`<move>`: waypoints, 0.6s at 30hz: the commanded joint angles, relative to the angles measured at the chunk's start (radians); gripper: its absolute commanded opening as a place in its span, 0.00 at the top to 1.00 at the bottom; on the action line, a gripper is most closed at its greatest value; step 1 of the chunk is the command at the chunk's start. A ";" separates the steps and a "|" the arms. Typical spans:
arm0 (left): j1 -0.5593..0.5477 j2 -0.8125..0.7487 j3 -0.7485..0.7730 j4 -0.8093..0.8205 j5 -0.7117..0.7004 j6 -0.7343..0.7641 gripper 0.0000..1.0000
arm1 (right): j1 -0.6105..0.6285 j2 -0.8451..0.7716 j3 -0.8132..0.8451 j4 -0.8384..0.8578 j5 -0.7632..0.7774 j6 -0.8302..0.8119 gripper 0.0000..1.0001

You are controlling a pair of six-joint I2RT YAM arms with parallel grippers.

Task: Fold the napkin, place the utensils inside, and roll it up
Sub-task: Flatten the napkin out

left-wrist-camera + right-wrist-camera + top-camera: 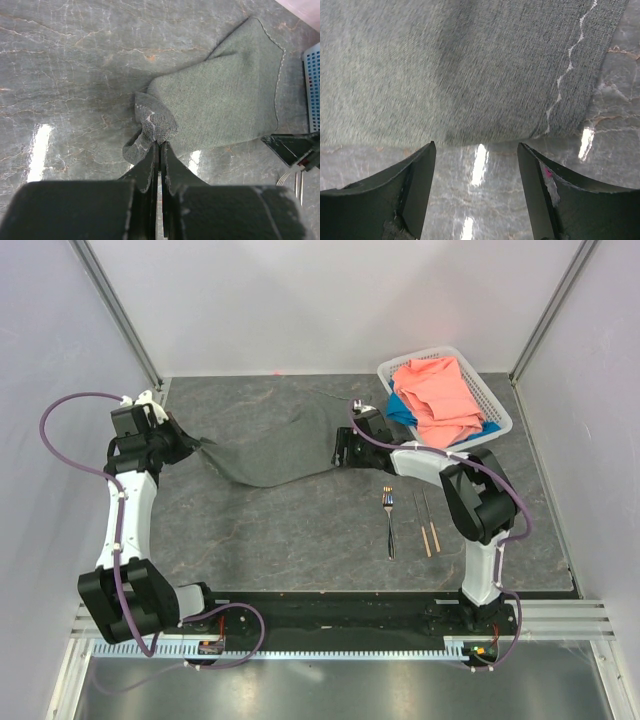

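The dark grey napkin [265, 445] lies stretched and rumpled across the back middle of the table. My left gripper [197, 448] is shut on its bunched left corner [155, 122]. My right gripper [338, 450] stands open at the napkin's right edge [485, 75], with bare tabletop between its fingers and the cloth just beyond the fingertips. A silver fork [389, 523] and a pair of wooden chopsticks [426, 524] lie side by side on the table near my right arm's base.
A white basket [490, 400] at the back right holds a salmon-pink cloth [440, 398] over a blue cloth [400, 412]. Its corner [312, 75] shows at the right edge of the left wrist view. White walls surround the table.
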 commanded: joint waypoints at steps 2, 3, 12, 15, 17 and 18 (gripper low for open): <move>0.003 -0.033 0.027 0.038 0.046 -0.018 0.98 | -0.002 0.068 0.095 0.014 0.063 0.051 0.25; 0.005 -0.034 0.026 0.038 0.051 -0.018 0.98 | -0.004 0.082 0.122 0.009 0.075 0.050 0.24; 0.003 -0.057 0.021 0.062 0.109 -0.017 0.98 | -0.038 0.153 0.222 -0.052 0.057 -0.010 0.77; 0.003 -0.077 0.015 0.096 0.181 -0.015 0.98 | -0.042 0.088 0.197 -0.072 0.108 -0.039 1.00; 0.002 -0.091 0.003 0.118 0.227 -0.020 0.98 | -0.041 0.000 0.172 -0.092 0.163 -0.070 1.00; 0.002 -0.100 0.000 0.127 0.235 -0.023 0.98 | -0.044 -0.031 0.146 -0.102 0.181 -0.082 1.00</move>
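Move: Ahead of the open right hand by about 4 cm, 1 cm to its right and 3 cm below, lies the napkin's near right corner. The fork is some 16 cm back and 12 cm right of that hand, the chopsticks 16 cm back and 21 cm right; the basket's middle is about 14 cm ahead and 26 cm right. From the left hand, still holding the other end, that corner lies about 32 cm right, 5 cm ahead and 17 cm down. Sliding forward about 5 cm and sinking some 2 cm over the napkin's near edge, the right hand shuts its wide-open fingers and pinches the cloth by the near right corner, drifting about 2 cm right as they close. The left hand keeps its shut grip on the raised end, easing up and right by 2 to 3 cm and turning slightly clockwise. ##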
